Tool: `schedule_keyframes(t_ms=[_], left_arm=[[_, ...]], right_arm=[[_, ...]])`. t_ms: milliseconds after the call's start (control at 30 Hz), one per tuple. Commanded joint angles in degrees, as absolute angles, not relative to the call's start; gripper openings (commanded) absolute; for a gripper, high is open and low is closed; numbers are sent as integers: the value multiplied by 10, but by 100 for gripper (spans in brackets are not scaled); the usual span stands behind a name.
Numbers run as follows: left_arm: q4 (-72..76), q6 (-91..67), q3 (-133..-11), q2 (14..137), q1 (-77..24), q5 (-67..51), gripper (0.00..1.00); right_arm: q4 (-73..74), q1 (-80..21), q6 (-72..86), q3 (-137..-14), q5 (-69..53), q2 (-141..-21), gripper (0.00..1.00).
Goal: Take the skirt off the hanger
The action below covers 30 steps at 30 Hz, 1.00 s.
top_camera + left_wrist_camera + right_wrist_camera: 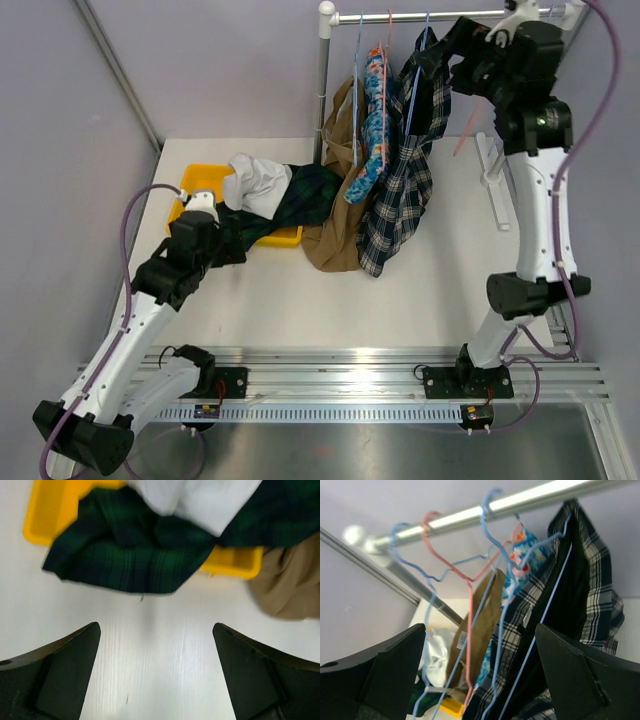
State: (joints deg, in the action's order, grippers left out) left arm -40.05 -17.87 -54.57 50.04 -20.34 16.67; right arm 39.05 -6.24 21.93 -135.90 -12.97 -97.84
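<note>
The tan skirt (340, 190) hangs from the rail on a light-blue hanger (356, 90), and its lower part is heaped on the table. In the right wrist view the skirt (485, 620) shows behind several blue and pink hanger wires. My right gripper (428, 55) is up at the rail beside the checked shirt; it (480, 630) is open, its jaws wide with nothing between them. My left gripper (238, 245) is low by the yellow bin; it (155, 627) is open over bare table. A corner of the skirt (290, 585) lies to its right.
A yellow bin (200, 182) holds a dark green tartan garment (130, 555) and a white cloth (200, 500). A blue floral garment (375, 130) and a black-and-white checked shirt (405, 190) hang on the rail (520, 502). The rail's post (322, 90) stands to the left of the skirt.
</note>
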Motion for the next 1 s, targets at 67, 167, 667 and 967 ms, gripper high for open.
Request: schedule_keyframes(t_ms=[67,167,667,967], left_arm=[[-426,-205,-512,458,-217,178,99],[-407,-201,-498,442,-219,179,99],[-401,-185,-501,461,-225,176,99],[-408,-178,-600,489,-286,207,99]], right_arm=[[460,-87,202,-1427,-67,-1063,98],[450,-94,208,-1420,-56,-1075,97],[432,-126,207,-1398,-50,-1106,0],[444,-126,156,-1444,-3,-1070,0]])
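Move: The near side wire of the plaid skirt's blue hanger lies from the right hand about 6 cm ahead, 4 left and 10 below. The plaid skirt hangs some 8 cm ahead, 6 left and 28 below; the floral garment about 8 ahead, 12 left and 20 below. From the idle left hand the hanger wire is roughly 24 cm ahead, 42 right and 20 above. The right hand drops about 10 cm, reaching forward-left and tipping down, then shuts its fingers on the blue hanger's wire. ##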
